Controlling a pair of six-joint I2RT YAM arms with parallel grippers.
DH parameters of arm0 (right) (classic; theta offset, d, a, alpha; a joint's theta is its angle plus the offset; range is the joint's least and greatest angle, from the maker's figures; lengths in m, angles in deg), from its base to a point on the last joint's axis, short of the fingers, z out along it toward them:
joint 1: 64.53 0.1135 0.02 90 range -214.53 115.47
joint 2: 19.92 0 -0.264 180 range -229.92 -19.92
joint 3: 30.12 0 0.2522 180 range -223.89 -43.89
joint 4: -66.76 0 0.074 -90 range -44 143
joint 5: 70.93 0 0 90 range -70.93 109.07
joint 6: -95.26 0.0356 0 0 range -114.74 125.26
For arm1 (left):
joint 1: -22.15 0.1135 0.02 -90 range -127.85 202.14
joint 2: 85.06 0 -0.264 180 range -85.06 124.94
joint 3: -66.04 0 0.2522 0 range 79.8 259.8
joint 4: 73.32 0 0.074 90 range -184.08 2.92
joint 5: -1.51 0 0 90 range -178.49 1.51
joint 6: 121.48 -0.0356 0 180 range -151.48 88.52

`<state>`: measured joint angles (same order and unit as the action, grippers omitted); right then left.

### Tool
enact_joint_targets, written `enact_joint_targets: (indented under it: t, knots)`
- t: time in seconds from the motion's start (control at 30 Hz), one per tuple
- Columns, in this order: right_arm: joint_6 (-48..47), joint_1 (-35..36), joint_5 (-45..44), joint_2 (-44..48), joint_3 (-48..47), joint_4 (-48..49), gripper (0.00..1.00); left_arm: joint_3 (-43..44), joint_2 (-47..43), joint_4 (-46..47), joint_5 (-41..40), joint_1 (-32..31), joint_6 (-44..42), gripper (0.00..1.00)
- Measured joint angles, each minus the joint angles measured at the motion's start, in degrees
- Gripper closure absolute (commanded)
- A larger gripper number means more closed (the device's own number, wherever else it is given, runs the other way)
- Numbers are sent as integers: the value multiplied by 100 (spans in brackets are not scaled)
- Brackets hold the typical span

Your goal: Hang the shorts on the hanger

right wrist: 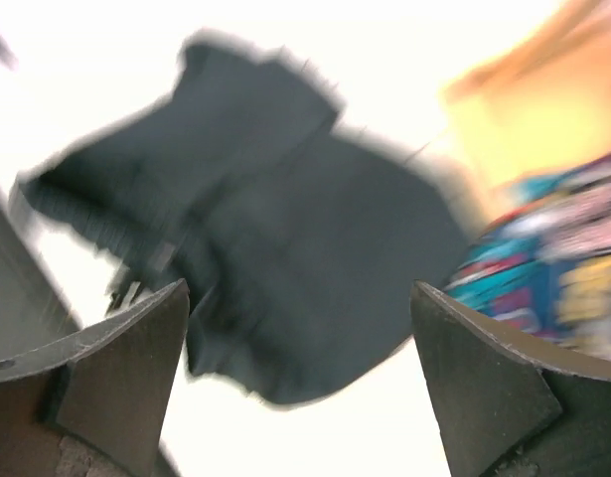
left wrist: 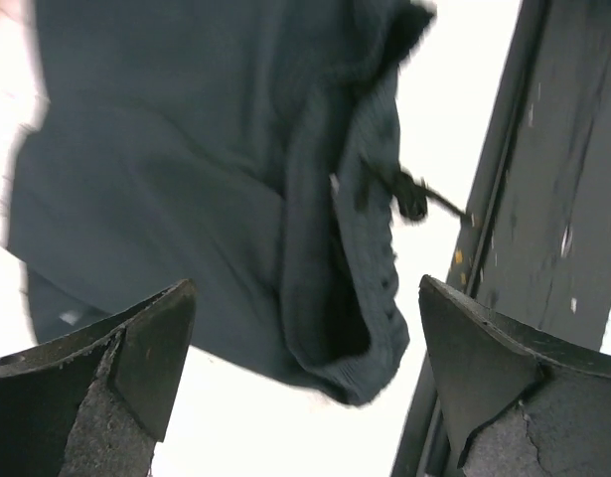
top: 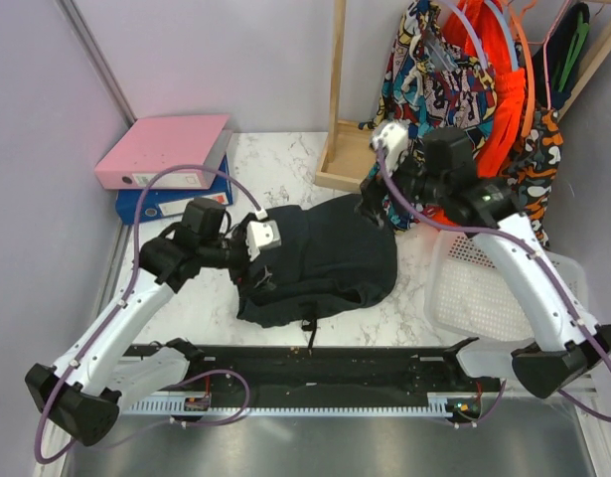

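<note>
The black shorts lie crumpled on the marble table, with the drawstring trailing toward the near edge. My left gripper hovers at their left edge, jaws wide open and holding nothing. In the left wrist view the ribbed waistband and the shorts sit beyond my gripper. My right gripper is above the shorts' far right corner, also open and empty. Its blurred wrist view shows the shorts below the open gripper. The thin orange hanger hangs on the rack at the back right.
A wooden rack at the back holds a comic-print garment, an orange garment and other hangers. A white basket stands right of the shorts. Pink and blue binders lie at the back left. A black rail runs along the near edge.
</note>
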<state>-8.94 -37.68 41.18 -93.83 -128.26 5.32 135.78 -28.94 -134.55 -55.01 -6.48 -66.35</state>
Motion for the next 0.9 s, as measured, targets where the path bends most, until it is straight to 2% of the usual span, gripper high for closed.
enact_joint_targets:
  t: [0.13, 0.23, 0.33, 0.47, 0.53, 0.6, 0.67, 0.9]
  knots:
    - [170, -291, -713, 33, -1392, 448, 2, 664, 223, 295, 173, 22, 468, 1]
    - [295, -588, -1443, 17, -2304, 680, 11, 874, 328, 496, 308, 26, 688, 1]
    - [597, -1606, -1729, -197, -3198, 890, 16, 890, 407, 627, 463, 26, 852, 1]
    - [1394, -3696, -1091, -1051, -4522, 931, 33, 903, 525, 699, 643, 26, 957, 1]
    - [1786, -4387, -527, -1569, -5010, 984, 38, 925, 529, 719, 684, 26, 999, 1]
    - [2074, -4839, -74, -1991, -5141, 999, 48, 962, 522, 758, 721, 26, 1047, 0]
    - [2297, -5082, 304, -2271, -5023, 938, 55, 964, 496, 802, 723, 26, 1088, 1]
    - [2446, -5058, 789, -2393, -4828, 739, 60, 935, 341, 866, 723, 26, 1150, 1]
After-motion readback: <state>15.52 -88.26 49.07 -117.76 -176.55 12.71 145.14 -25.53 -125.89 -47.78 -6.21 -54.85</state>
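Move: The orange hanger on the rack lies some 20 cm ahead of the empty right hand, about 28 cm to its right and 20 cm above. On the rack at much the same height, the pink hanger is about 5 cm to the right of it and the blue one about 5 cm to the left, both about 3 cm farther out. The shorts lie flat, 4 cm behind this hand, 10 cm left and 24 cm below. From the left hand, the orange hanger is roughly 30 cm ahead, 46 cm right and 30 cm up. Towards the orange hanger the empty right hand swings about 30 cm right and some 15 cm forward, climbing nearly 30 cm, then sinking 8 cm as it arrives. The wrist turns about 50 degrees clockwise and levels the fingers forward; they narrow to under half open, one either side of the hanger's bar. The left hand, empty and wide open, rises about 8 cm farther off the shorts, easing right. ##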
